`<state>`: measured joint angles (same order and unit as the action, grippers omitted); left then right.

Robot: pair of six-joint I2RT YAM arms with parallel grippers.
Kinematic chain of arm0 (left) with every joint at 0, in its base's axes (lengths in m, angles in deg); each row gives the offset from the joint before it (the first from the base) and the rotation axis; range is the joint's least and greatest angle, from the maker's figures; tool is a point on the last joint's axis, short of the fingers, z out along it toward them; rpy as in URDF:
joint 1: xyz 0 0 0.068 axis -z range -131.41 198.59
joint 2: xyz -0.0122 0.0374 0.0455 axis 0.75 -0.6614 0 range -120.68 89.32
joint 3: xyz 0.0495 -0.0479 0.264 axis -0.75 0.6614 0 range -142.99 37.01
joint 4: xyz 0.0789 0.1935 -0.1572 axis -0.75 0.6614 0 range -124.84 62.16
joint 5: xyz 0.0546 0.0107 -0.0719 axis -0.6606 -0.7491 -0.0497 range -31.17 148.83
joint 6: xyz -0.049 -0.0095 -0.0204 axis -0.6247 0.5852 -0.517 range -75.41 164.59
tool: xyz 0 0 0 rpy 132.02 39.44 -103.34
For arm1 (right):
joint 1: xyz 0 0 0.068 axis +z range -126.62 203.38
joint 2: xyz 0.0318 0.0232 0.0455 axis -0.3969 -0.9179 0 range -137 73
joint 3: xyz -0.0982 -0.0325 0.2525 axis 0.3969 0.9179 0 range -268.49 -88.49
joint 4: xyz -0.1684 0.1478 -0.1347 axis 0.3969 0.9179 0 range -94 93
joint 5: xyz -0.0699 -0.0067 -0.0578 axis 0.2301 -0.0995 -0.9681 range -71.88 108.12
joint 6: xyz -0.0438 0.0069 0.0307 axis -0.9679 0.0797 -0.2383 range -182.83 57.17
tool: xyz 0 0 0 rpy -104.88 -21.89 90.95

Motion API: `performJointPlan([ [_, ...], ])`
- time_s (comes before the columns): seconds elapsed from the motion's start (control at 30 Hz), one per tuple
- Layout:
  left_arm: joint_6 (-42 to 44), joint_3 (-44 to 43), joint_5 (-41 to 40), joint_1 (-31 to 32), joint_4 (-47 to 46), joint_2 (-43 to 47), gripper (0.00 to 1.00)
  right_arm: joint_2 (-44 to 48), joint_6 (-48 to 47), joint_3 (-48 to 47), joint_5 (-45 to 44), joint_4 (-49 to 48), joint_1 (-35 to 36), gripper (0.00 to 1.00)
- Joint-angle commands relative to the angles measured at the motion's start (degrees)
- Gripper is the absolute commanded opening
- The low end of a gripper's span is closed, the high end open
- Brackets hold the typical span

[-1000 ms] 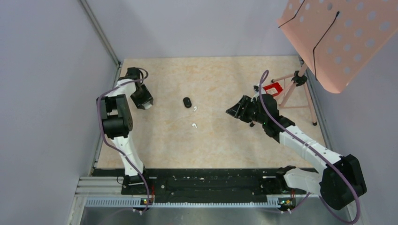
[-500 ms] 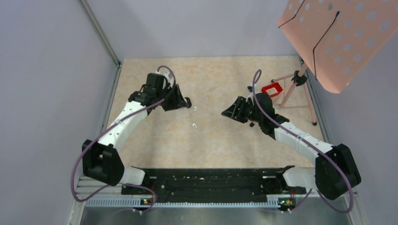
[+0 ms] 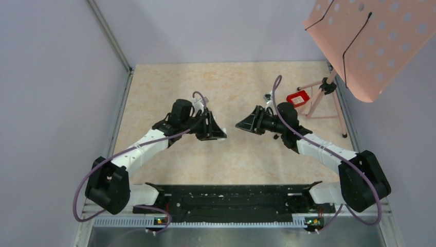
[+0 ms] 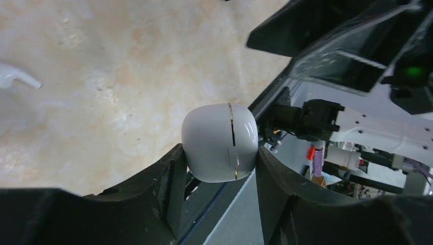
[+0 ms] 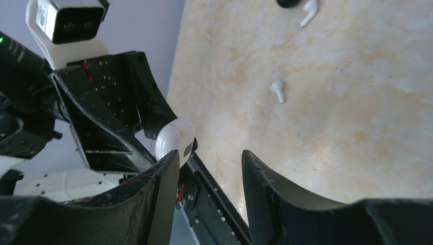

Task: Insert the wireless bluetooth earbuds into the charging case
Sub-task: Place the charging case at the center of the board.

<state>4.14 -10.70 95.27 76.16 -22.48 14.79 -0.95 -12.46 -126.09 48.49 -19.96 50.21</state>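
The charging case [image 4: 219, 140] is a rounded white shell with a thin gold seam, lid closed. My left gripper [image 4: 219, 155] is shut on it, one finger on each side, held above the table. From overhead, the left gripper [image 3: 216, 131] and right gripper [image 3: 241, 125] face each other mid-table, a small gap apart. My right gripper [image 5: 209, 163] is open with nothing between its fingers. The case [image 5: 174, 139] shows just beyond its left finger. A white stemmed earbud [image 5: 277, 90] lies on the table, another [image 5: 309, 10] lies farther off, and one [image 4: 15, 76] shows at the left wrist view's edge.
A dark rounded object [image 5: 288, 2] is cut off by the top edge beside the far earbud. A red object [image 3: 298, 98] and a pink tripod [image 3: 324, 103] stand at the back right under a pink perforated board [image 3: 375, 41]. A black rail [image 3: 231, 198] runs along the near edge.
My left arm has swung from the far left side to the middle of the table, carrying the case. My right gripper has edged left toward it.
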Motion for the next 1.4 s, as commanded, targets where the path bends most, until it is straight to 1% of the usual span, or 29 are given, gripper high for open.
performJointPlan([
  [0.0,-3.1,-1.0,8.0,-0.1,-10.8,2.6,0.36,-0.9,3.7,1.6,8.7,-12.7,0.0,0.49],
  [0.1,-3.1,-1.0,9.5,-0.2,-11.9,2.5,0.36,-1.7,5.7,1.6,10.5,-13.9,0.0,0.50],
  [0.2,-1.9,-1.1,8.3,-0.1,-10.9,2.0,0.37,-2.8,8.1,1.5,10.3,-13.7,-0.1,0.51],
  [0.33,3.7,-4.1,-1.1,0.5,0.4,-1.3,0.37,-2.6,6.2,1.1,0.9,-1.9,-0.2,0.51],
  [0.37,4.8,-4.4,-2.8,1.0,2.2,-2.3,0.37,-2.3,5.4,1.3,-1.4,0.3,-0.2,0.51],
  [0.5,7.6,-5.4,-13.8,4.9,8.8,-6.8,0.36,-0.3,1.7,1.8,-9.0,8.6,-0.7,0.50],
  [0.6,6.2,-5.3,-24.1,7.5,11.9,-10.7,0.33,1.2,-3.1,-0.3,-15.0,16.6,-0.7,0.50],
  [0.67,4.8,-4.1,-27.2,8.1,11.8,-11.9,0.33,2.8,-4.8,-0.9,-18.1,20.4,-0.8,0.50],
  [0.73,3.7,-2.6,-29.5,8.9,10.5,-11.3,0.34,4.6,-5.8,-0.9,-20.0,21.5,-0.8,0.50],
  [0.83,3.1,-2.7,-35.4,11.0,12.1,-10.0,0.39,5.9,-6.4,-1.1,-21.0,22.3,-0.9,0.50],
  [0.97,3.1,-3.7,-39.6,12.5,14.1,-10.6,0.67,4.9,-6.2,-1.3,-19.7,21.5,-1.0,0.50],
  [1.1,3.5,-5.3,-43.3,14.4,17.0,-12.1,0.79,4.5,-5.7,-1.1,-18.7,20.5,-1.0,0.50],
  [1.13,3.5,-5.9,-44.3,15.3,17.9,-12.1,0.81,4.6,-5.7,-1.2,-18.7,20.5,-1.0,0.50],
  [1.2,3.2,-8.1,-48.2,18.3,21.2,-11.9,0.83,4.9,-5.8,-1.2,-18.7,20.7,-0.9,0.50],
  [1.3,1.5,-12.1,-55.9,23.1,26.2,-12.6,0.79,5.0,-6.0,-1.1,-18.6,20.6,-1.0,0.50],
  [1.37,-0.1,-15.4,-59.7,25.9,28.5,-13.7,0.76,4.9,-5.9,-1.0,-18.4,20.3,-0.9,0.50],
])
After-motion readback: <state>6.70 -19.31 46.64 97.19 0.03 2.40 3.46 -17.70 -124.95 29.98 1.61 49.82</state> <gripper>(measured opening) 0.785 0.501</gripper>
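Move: Below the left hand, which holds the white charging case, the clear spot for it on the board lies about 12 cm down and 4 cm to the left, level in the forward direction. The near white earbud is some 8 cm beyond that spot and the far one about 15 cm beyond it; the black case stands roughly 18 cm ahead of the hand and 8 cm left. From the right hand the spot is about 11 cm left, 4 cm back and 13 cm below. Swinging its fingers from slanting right to nearly straight down (some 45 degrees), the left hand first rises about 3 cm, then sinks roughly 15 cm and shifts left to set the held case on the board, opens wide, lets go and starts back up. The empty right hand first drifts slightly back and left, then draws off down and right, and stops, fingers still half open. ##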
